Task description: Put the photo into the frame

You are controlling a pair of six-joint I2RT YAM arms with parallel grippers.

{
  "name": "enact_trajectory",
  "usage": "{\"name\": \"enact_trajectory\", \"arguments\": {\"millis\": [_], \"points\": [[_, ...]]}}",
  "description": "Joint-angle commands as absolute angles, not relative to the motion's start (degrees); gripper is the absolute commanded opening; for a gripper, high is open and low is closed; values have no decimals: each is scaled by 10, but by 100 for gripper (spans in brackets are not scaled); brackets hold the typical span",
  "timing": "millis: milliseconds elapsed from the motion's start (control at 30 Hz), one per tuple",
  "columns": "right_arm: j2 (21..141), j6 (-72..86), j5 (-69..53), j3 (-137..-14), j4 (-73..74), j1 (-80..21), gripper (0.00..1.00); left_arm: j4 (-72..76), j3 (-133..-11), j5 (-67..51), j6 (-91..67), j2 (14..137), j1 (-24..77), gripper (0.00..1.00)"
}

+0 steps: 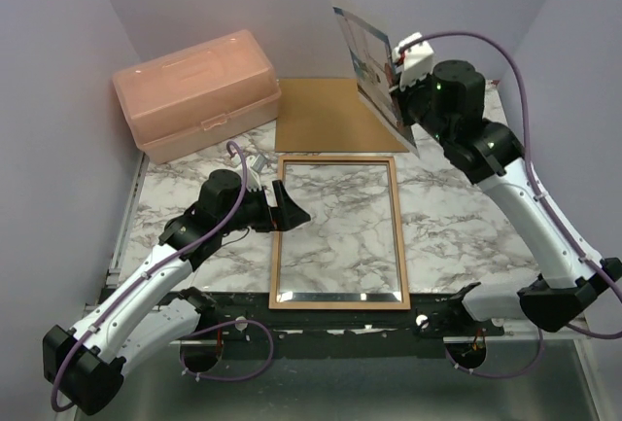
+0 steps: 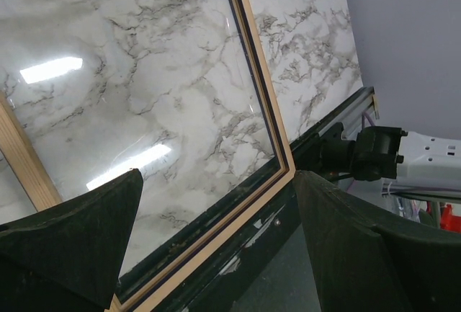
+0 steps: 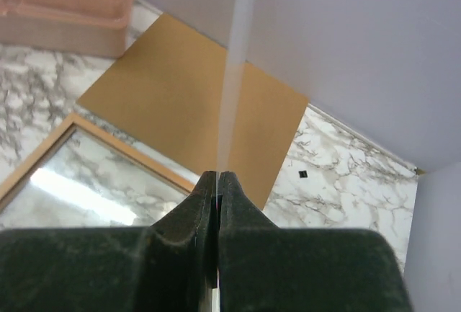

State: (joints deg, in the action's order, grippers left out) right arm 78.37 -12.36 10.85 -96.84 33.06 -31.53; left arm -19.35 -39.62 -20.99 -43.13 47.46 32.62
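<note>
The frame lies flat on the marble table with its light wood face up and the clear pane showing the marble beneath. My left gripper stands open at the frame's left rim, near its far corner. In the left wrist view its jaws stand wide apart above the frame's wooden rim, with nothing between them. My right gripper is raised at the back right, shut on the photo, which it holds upright. The right wrist view shows the photo edge-on, rising from the shut fingers.
A brown backing board lies flat just behind the frame, under the held photo. A peach plastic box stands at the back left. Purple walls close in on the table at the back and on both sides. The table's dark front rail runs just below the frame.
</note>
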Motion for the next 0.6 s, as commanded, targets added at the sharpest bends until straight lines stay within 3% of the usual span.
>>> {"name": "enact_trajectory", "arguments": {"millis": [0, 300, 567], "points": [[725, -269, 136, -847, 216, -376, 1, -187, -385, -201, -431, 473, 323, 89], [753, -354, 287, -753, 253, -484, 1, -184, -380, -194, -440, 473, 322, 89], [755, -277, 296, -671, 258, -580, 1, -214, -380, -142, -467, 447, 321, 89]]}}
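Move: The right hand already pinches the photo by its edge, with the empty frame some 40 cm below it, its middle about 13 cm back and 11 cm to the left. The brown backing board lies about 20 cm ahead, 9 cm left; the pink box, roughly 17 cm ahead and 48 cm left, stands beyond the board's left end. From the open left hand, the frame's middle is about 6 cm ahead, 10 cm right and 20 cm down. The photo, kept shut between the right fingers, is swung down towards the frame: the hand sinks about 15 cm while drawing roughly 7 cm back and 7 cm left. The wrist rolls some 30 degrees, its left side dropping, and turns slightly counter-clockwise. ##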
